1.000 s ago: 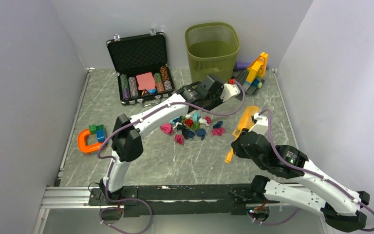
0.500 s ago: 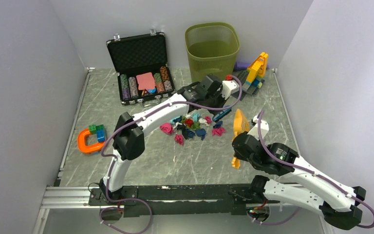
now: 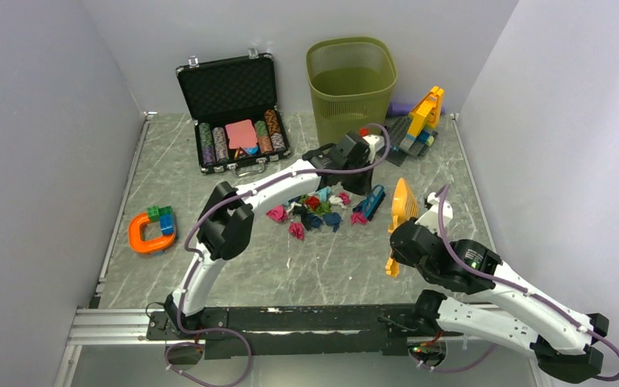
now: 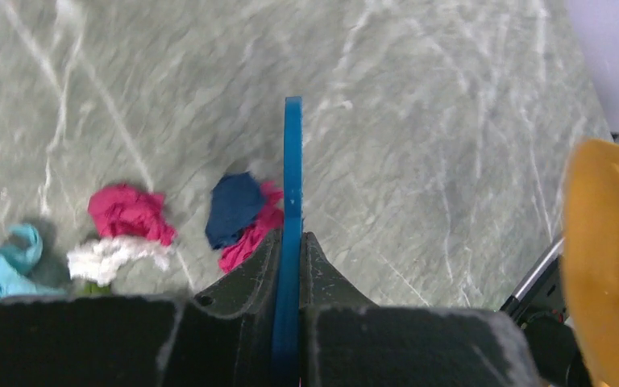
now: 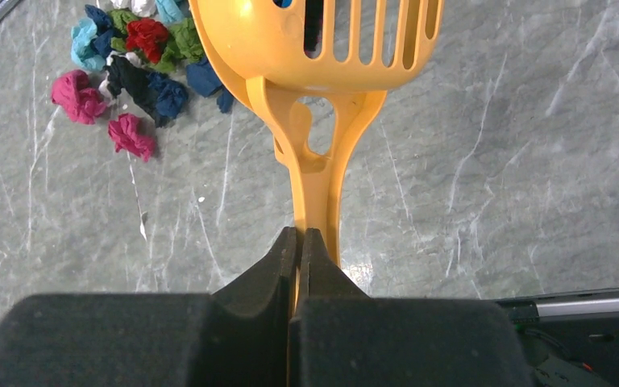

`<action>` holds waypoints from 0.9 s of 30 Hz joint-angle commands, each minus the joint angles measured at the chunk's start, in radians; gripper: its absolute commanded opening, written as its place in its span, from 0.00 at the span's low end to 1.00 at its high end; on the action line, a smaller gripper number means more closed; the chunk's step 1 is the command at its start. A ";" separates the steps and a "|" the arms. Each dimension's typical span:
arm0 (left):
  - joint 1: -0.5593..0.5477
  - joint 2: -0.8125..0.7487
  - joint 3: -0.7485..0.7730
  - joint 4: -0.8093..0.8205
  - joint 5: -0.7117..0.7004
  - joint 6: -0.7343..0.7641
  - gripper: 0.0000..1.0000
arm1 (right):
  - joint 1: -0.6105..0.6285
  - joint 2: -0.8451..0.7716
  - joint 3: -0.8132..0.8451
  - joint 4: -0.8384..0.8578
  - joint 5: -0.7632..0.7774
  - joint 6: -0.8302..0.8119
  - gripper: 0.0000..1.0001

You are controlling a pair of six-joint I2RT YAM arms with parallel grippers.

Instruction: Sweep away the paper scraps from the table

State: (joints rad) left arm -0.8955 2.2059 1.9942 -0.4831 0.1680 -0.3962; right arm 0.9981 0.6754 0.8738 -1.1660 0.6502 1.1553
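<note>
The paper scraps (image 3: 318, 206) lie in a loose pile of pink, red, navy, teal, green and white wads mid-table (image 3: 290, 266). My left gripper (image 3: 363, 171) is shut on a flat blue sweeping blade (image 3: 371, 201), which stands edge-on just right of the pile. In the left wrist view the blade (image 4: 292, 177) runs out from the left gripper (image 4: 292, 239), beside a navy wad (image 4: 234, 208) and a pink wad (image 4: 125, 211). My right gripper (image 5: 300, 235) is shut on the handle of a yellow slotted scoop (image 5: 322, 48). The scoop (image 3: 403, 205) stands right of the blade, and the scraps (image 5: 129, 64) lie to its left.
A green mesh bin (image 3: 351, 76) stands at the back. An open black case of poker chips (image 3: 234, 113) is back left. Yellow and blue toy bricks (image 3: 419, 121) sit back right. An orange horseshoe piece with bricks (image 3: 149, 230) lies at the left. A metal rail (image 3: 121, 324) edges the front.
My left gripper has swung the blue blade down from near the bin to the pile's right side. The right gripper closed on the scoop handle and turned the scoop.
</note>
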 commanded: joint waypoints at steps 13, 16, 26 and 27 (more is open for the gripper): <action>0.188 -0.281 -0.301 -0.134 -0.195 -0.149 0.00 | 0.001 0.061 -0.032 0.143 -0.095 -0.143 0.00; 0.191 -0.369 -0.298 -0.143 -0.113 -0.140 0.00 | 0.002 0.113 -0.034 0.184 -0.147 -0.181 0.00; 0.244 -0.716 -0.397 -0.239 -0.132 -0.120 0.00 | 0.003 0.256 -0.104 0.413 -0.327 -0.331 0.00; 0.257 -0.748 -0.404 -0.265 -0.153 -0.112 0.00 | 0.004 0.264 -0.119 0.468 -0.367 -0.358 0.00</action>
State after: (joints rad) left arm -0.6842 1.5749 1.6062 -0.6518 0.0639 -0.5442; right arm 0.9981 0.9131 0.7940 -0.8787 0.4107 0.8948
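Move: The left hand, holding the blue brush, has a stray pink-and-navy scrap clump on the table about 3 cm to its left, level with it and 14 cm below. The middle of the main pile of paper scraps is 16 cm left; a teal scrap lies 13 cm left and 6 cm ahead. From the right hand with the yellow scoop, the pile is about 19 cm left, 16 cm ahead and 17 cm down, the stray clump 6 cm left and 15 cm ahead. The left hand dips the brush about 6 cm and sweeps left through the stray scraps towards the main pile, turning counter-clockwise some 25 degrees, then lifts clear on over the pile, ending 18 cm left and 12 cm higher than it began. Keeping its grip on the scoop, the right hand waits, then swings left about 7 cm while sinking 5 cm towards the pile, turning counter-clockwise. ##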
